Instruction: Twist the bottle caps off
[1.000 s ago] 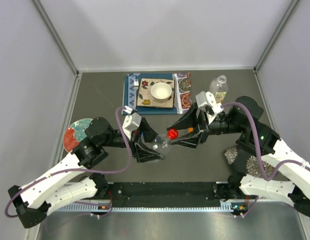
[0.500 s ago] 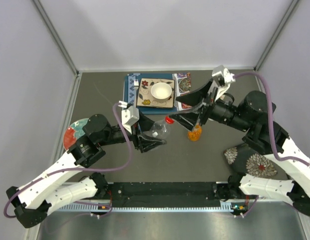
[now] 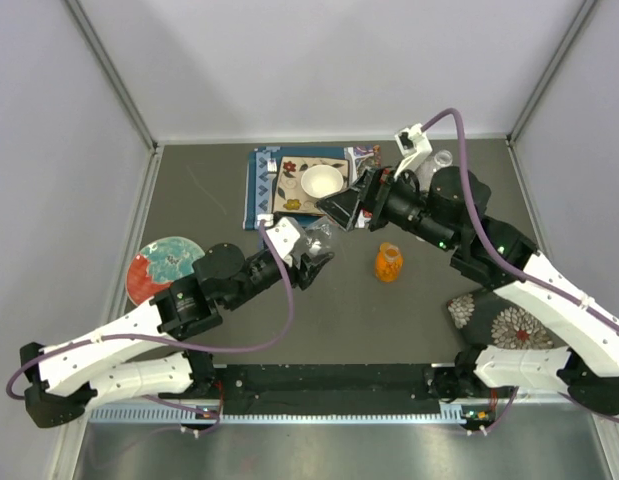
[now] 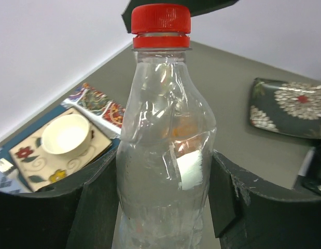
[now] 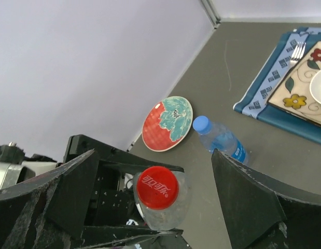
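Observation:
My left gripper (image 4: 163, 179) is shut on the body of a clear bottle (image 4: 165, 129), held upright, with a red cap (image 4: 161, 21) screwed on top. In the top view that bottle (image 3: 315, 238) sits in the left gripper (image 3: 301, 262), and its cap is hidden under my right gripper (image 3: 341, 211). From the right wrist, the red cap (image 5: 157, 188) lies below and between the right gripper's (image 5: 153, 154) wide-open fingers, apart from both. A blue-capped bottle (image 5: 222, 141) stands on the table. A small orange bottle (image 3: 388, 263) stands alone.
A white bowl (image 3: 322, 182) rests on a patterned tile over a blue placemat (image 3: 261, 190) at the back. A red and teal plate (image 3: 159, 268) is at the left, a dark floral plate (image 3: 501, 322) at the right. Another clear bottle (image 3: 442, 158) shows behind the right arm.
The right gripper let go of the red cap, opened wide and swung toward the back. The left arm carried the clear bottle back and tilted it upright. The orange bottle now stands alone.

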Controlling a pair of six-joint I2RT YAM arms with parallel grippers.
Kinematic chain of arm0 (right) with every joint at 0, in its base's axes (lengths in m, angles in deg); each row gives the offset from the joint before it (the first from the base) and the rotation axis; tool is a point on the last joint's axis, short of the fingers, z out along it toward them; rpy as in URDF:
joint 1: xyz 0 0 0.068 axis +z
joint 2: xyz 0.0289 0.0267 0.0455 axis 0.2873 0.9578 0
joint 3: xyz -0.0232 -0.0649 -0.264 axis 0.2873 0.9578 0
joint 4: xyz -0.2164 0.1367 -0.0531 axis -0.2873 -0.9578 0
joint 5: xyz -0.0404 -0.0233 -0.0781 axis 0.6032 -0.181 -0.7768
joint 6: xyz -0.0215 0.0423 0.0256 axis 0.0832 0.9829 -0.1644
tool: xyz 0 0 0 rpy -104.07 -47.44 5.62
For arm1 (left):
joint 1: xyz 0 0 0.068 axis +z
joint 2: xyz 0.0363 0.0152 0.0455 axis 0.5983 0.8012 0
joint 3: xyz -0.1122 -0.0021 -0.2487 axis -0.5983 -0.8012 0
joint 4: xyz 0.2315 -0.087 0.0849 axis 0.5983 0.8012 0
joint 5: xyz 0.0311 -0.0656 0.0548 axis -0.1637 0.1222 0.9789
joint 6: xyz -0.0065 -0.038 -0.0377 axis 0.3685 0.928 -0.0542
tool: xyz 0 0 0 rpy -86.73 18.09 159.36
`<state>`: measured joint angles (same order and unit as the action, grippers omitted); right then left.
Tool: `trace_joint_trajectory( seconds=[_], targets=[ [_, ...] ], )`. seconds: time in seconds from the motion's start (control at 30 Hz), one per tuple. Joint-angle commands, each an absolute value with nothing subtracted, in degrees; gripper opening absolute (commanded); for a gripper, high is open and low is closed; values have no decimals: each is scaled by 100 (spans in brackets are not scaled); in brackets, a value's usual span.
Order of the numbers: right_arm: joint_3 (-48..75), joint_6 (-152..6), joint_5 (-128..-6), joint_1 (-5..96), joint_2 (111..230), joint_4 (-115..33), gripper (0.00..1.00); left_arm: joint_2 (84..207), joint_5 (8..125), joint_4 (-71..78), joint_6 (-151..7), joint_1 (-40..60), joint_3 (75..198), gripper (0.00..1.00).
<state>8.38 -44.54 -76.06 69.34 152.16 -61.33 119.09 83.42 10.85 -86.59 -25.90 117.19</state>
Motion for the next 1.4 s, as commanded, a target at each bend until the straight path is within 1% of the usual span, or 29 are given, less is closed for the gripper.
trace_joint_trajectory(
  seconds=[0.0, 0.17, 0.3, 0.37, 0.5, 0.73, 0.77, 0.8, 0.87, 0.9, 0.97, 1.0, 1.07, 1.1, 1.3, 1.37],
  targets=[
    [523, -4265, -7865, 6952, 15303, -6173, 90, 11960, 9375, 852, -9063, -2706, 11871, 2],
    [550, -4212, -7891, 6943, 15391, -6173, 87, 11969, 9525, 808, -9099, -2723, 11836, 2],
    [567, -4203, -7856, 6943, 15461, -6138, 77, 11961, 9552, 799, -9099, -2741, 11818, 2],
    [576, -4195, -7830, 6952, 15488, -6121, 75, 11961, 9543, 790, -9107, -2741, 11809, 2],
    [611, -4195, -7821, 6943, 15506, -6050, 66, 11969, 9552, 799, -9107, -2767, 11801, 3],
    [778, -4221, -7786, 6952, 15488, -5883, 58, 11943, 9543, 808, -9081, -2785, 11783, 3],
    [831, -4230, -7768, 6943, 15479, -5822, 55, 11943, 9543, 808, -9090, -2785, 11783, 3],
    [849, -4221, -7751, 6943, 15479, -5813, 47, 11943, 9534, 808, -9081, -2802, 11783, 3],
    [910, -4238, -7698, 6952, 15479, -5769, 36, 11926, 9499, 807, -9072, -2802, 11792, 3],
    [928, -4238, -7680, 6943, 15488, -5778, 27, 11925, 9490, 808, -9055, -2802, 11792, 3],
    [963, -4238, -7628, 6943, 15479, -5760, 19, 11917, 9455, 799, -9037, -2802, 11809, 3],
    [980, -4247, -7627, 6943, 15471, -5760, 10, 11908, 9438, 807, -9020, -2794, 11818, 3],
    [1042, -4265, -7645, 6943, 15427, -5769, 1, 11873, 9359, 807, -8993, -2802, 11835, 3],
    [1068, -4291, -7645, 6943, 15374, -5760, 0, 11864, 9315, 816, -8958, -2802, 11853, 3],
    [1191, -4774, -7505, 6943, 15163, -5743, 0, 11688, 8648, 834, -8669, -2794, 11871, 3],
    [1226, -5080, -7180, 6943, 15049, -5699, 0, 11609, 8375, 843, -8589, -2767, 11871, 3]
  ],
)
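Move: The red cap sits just inside the right hand's spread fingers, about 2 cm below their midpoint and otherwise level with it. From the left hand, which still holds the clear bottle, the cap is about 7 cm up, 2 cm forward and 3 cm right. On the table roughly 35 to 40 cm below the right hand, the orange bottle stands about 8 cm forward and 14 cm right, the blue-capped bottle about 12 cm forward and 15 cm left. The right fingers close from wide open and pinch the red cap from both sides, after the hand sinks about 2 cm onto it while easing slightly forward and left. The left hand keeps its grip on the bottle, shifts it forward and left by some 2 cm each with a 10-degree counter-clockwise turn, then holds. At the end both hands start drawing back together, about 1 cm. ##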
